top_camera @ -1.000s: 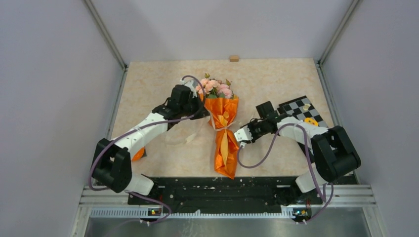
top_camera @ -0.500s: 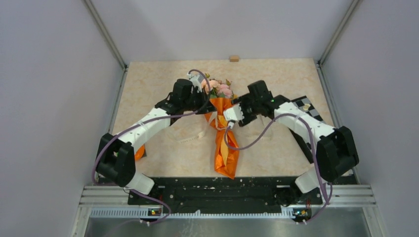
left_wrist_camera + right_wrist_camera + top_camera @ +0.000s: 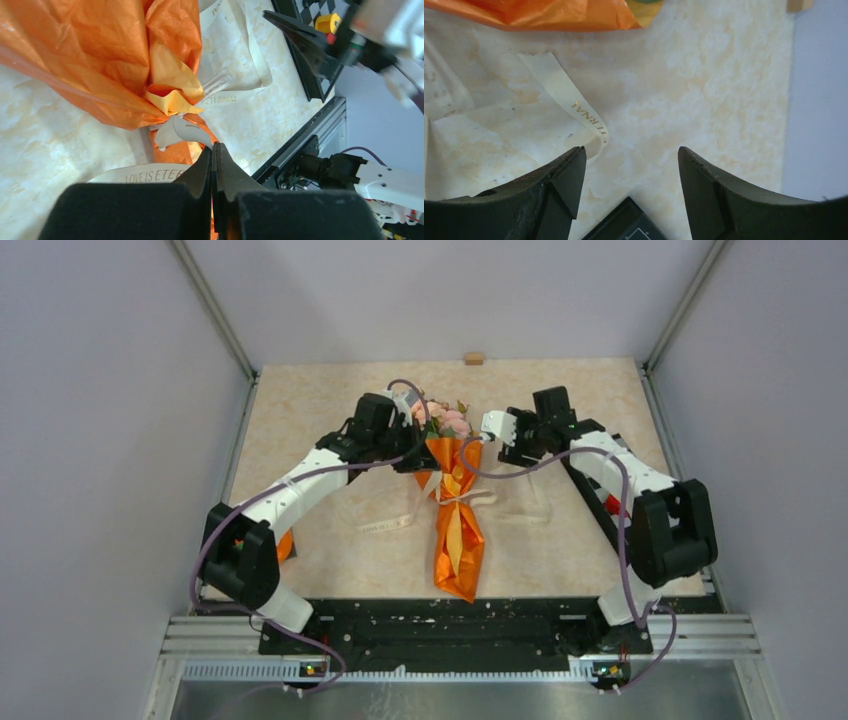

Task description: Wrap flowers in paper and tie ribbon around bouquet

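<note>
The bouquet lies lengthwise mid-table: pink and cream flowers (image 3: 441,420) top a narrow cone of orange paper (image 3: 457,535). The cream ribbon (image 3: 458,498) crosses the cone's waist, and a loose end (image 3: 386,525) trails to the left. My left gripper (image 3: 420,458) is at the cone's upper left and is shut. In the left wrist view its tips (image 3: 215,147) pinch a curl of the ribbon (image 3: 175,132) just below the crumpled paper (image 3: 100,60). My right gripper (image 3: 488,430) hovers open to the right of the blooms. Between its fingers (image 3: 629,155) is bare table, and a printed ribbon tail (image 3: 581,115) lies flat beside the left finger.
A black checkered board (image 3: 600,502) lies under the right arm; its corner (image 3: 624,222) shows below the right jaws. A small orange object (image 3: 283,548) sits by the left arm's base. A wooden block (image 3: 474,358) rests at the far edge. Grey walls enclose the table.
The right gripper opened and let go of the ribbon, then swung from the cone's waist up and right, beside the blooms. The left gripper stayed shut and shifted slightly right.
</note>
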Controlling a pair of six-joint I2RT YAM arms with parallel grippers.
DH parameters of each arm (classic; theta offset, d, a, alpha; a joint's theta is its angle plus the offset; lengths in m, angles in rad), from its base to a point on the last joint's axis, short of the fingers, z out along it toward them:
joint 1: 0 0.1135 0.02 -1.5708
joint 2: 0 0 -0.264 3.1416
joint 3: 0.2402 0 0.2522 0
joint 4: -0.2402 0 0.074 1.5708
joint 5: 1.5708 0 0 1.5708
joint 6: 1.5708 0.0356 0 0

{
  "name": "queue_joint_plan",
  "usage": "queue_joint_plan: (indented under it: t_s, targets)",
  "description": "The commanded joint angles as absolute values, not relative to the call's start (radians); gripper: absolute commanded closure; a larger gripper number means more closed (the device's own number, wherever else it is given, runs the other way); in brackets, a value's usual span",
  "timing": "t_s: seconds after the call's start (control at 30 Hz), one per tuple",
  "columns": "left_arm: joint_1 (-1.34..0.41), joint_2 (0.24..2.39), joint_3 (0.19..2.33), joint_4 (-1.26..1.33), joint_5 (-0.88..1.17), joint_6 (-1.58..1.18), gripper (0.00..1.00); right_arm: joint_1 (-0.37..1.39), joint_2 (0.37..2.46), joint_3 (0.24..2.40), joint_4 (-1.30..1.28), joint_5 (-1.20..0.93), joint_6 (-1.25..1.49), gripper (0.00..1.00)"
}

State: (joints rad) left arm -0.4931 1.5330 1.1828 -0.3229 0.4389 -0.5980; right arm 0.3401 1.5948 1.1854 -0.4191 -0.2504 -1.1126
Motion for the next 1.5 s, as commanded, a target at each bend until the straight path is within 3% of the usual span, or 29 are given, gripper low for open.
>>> queue_joint_plan:
  t_s: [0.0,0.33,0.43,0.5,0.53,0.73,0.87,0.97,1.13,1.47]
  targets:
    - [-0.495,1.561,1.256,-0.356,0.509,-0.618,1.00,0.287,1.725,1.256,-0.434,-0.334,-0.965,0.32]
    - [-0.495,1.588,1.279,-0.441,0.509,-0.627,1.00,0.283,1.971,1.359,-0.404,-0.260,-0.746,0.43]
    - [-0.495,1.580,1.262,-0.429,0.500,-0.624,1.00,0.283,1.999,1.386,-0.438,-0.231,-0.710,0.68]
    - [-0.495,1.570,1.248,-0.411,0.501,-0.618,1.00,0.283,1.992,1.382,-0.434,-0.219,-0.687,0.96]
    - [-0.495,1.564,1.242,-0.403,0.498,-0.616,1.00,0.283,1.978,1.377,-0.425,-0.215,-0.670,1.00]
    - [-0.494,1.535,1.187,-0.336,0.487,-0.600,1.00,0.329,1.720,1.343,-0.255,-0.130,-0.449,1.00]
    - [-0.497,1.518,1.142,-0.265,0.484,-0.598,1.00,0.491,1.527,1.366,-0.126,-0.030,-0.305,1.00]
    - [-0.496,1.506,1.109,-0.210,0.511,-0.598,1.00,0.574,1.469,1.409,0.001,-0.068,-0.148,1.00]
    - [-0.502,1.469,1.051,-0.131,0.529,-0.604,1.00,0.697,1.534,1.591,0.075,-0.165,-0.010,1.00]
    - [-0.516,1.387,0.956,-0.041,0.497,-0.596,1.00,0.865,1.889,2.078,0.080,-0.185,0.098,1.00]
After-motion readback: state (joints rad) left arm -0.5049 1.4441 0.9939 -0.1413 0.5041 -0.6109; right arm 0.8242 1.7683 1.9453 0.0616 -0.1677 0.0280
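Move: The free ribbon tail I want lies on the table about 3 cm ahead of my open right hand, 1 cm to its right and 11 cm down. From that same hand the ribbon knot round the bouquet is some 14 cm left and 3 cm back, the flower heads about 17 cm left and 13 cm ahead, and the chessboard roughly 23 cm right and 2 cm back. My left hand already holds the ribbon; from it the knot is about 4 cm ahead, 5 cm right and 14 cm below, the tail about 19 cm right and 9 cm ahead. I drop my right hand about 11 cm, easing a little forward, and shut its fingers on the ribbon tail. Then I sweep it fast upward, some 45 cm, and left nearly 30 cm over the bouquet, drifting back as the wrist swings some 70 degrees until the fingers point left and forward. My left hand keeps its pinch on the ribbon and draws back 2–3 cm. ##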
